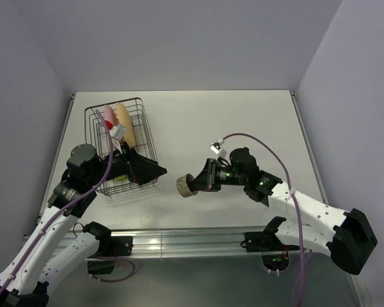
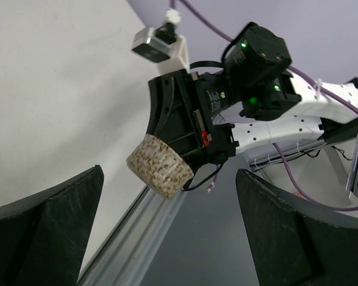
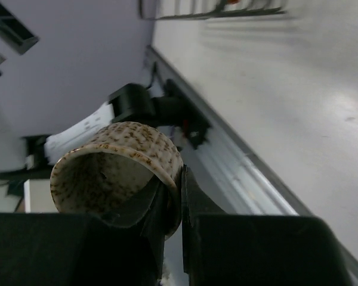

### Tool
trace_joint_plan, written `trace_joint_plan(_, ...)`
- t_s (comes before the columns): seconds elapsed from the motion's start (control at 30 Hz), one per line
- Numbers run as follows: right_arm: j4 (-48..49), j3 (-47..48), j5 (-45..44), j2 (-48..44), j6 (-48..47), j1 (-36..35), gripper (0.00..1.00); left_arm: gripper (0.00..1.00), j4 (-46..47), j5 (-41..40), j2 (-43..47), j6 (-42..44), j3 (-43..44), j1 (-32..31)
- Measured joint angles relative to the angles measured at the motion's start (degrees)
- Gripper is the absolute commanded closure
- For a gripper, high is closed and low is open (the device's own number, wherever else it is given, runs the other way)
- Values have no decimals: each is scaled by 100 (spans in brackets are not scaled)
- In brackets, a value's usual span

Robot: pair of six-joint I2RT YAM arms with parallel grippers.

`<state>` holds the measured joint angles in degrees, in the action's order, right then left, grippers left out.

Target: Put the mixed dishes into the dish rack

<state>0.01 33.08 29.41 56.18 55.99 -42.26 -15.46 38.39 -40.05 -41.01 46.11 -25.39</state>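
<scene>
My right gripper is shut on the rim of the grey-beige speckled cup, holding it on its side above the table; the cup shows in the right wrist view and the left wrist view. My left gripper is open and empty at the near right corner of the black wire dish rack, facing the cup. In the rack stand the pink plate and the yellow-orange plate. A bit of lime-green bowl shows under my left wrist. The mug is hidden.
A metal rail runs along the table's near edge, also seen in the left wrist view. Grey walls close the table at back and sides. Purple cables trail from both arms.
</scene>
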Motion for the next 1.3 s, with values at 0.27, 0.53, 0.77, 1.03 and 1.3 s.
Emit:
trace_joint_plan(0.27, 1703, 221, 1224, 807, 1180, 33, 100, 1, 369, -249, 203, 507, -2, -509)
trace_joint_plan(0.53, 3018, 446, 1700, 1414, 2212, 31, 100, 1, 623, -404, 129, 811, -37, -715)
trace_joint_plan(0.77, 3635, 645, 1773, 1646, 2651, 31, 100, 1, 686, -640, -59, 911, -76, -1049)
trace_joint_plan(1.03, 4183, 678, 1784, 2044, 3075, 31, 100, 2, 785, -1080, -81, 1005, -83, -1388)
trace_joint_plan(1.3, 4614, 675, 1832, 2146, 3340, 33, 100, 41, 874, -1266, -216, 1034, -83, -1484)
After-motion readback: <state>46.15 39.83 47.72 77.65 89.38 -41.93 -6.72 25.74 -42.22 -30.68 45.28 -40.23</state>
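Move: The speckled cup, pinched at its rim by the right fingers, sits about 11 cm to the right of the open left gripper, 10 cm below it and roughly 1 cm nearer the base. From the right hand, the left gripper is some 15 cm to the left, level fore-and-aft, 9 cm higher. The dish rack's middle lies about 18 cm ahead, 17 cm left and 26 cm below the left hand; the green bowl inside it, 9 cm ahead, 18 cm left, 24 cm below. Lift the right hand about 10 cm and carry it 6 cm left, rolling its left side up by nearly 30 degrees and keeping the rim pinched, so the speckled cup comes up between the left fingers. Ease the left gripper a few centimetres right to meet the cup, turning it slightly, then start closing its wide-open fingers onto the cup's sides, without letting go with the right. ##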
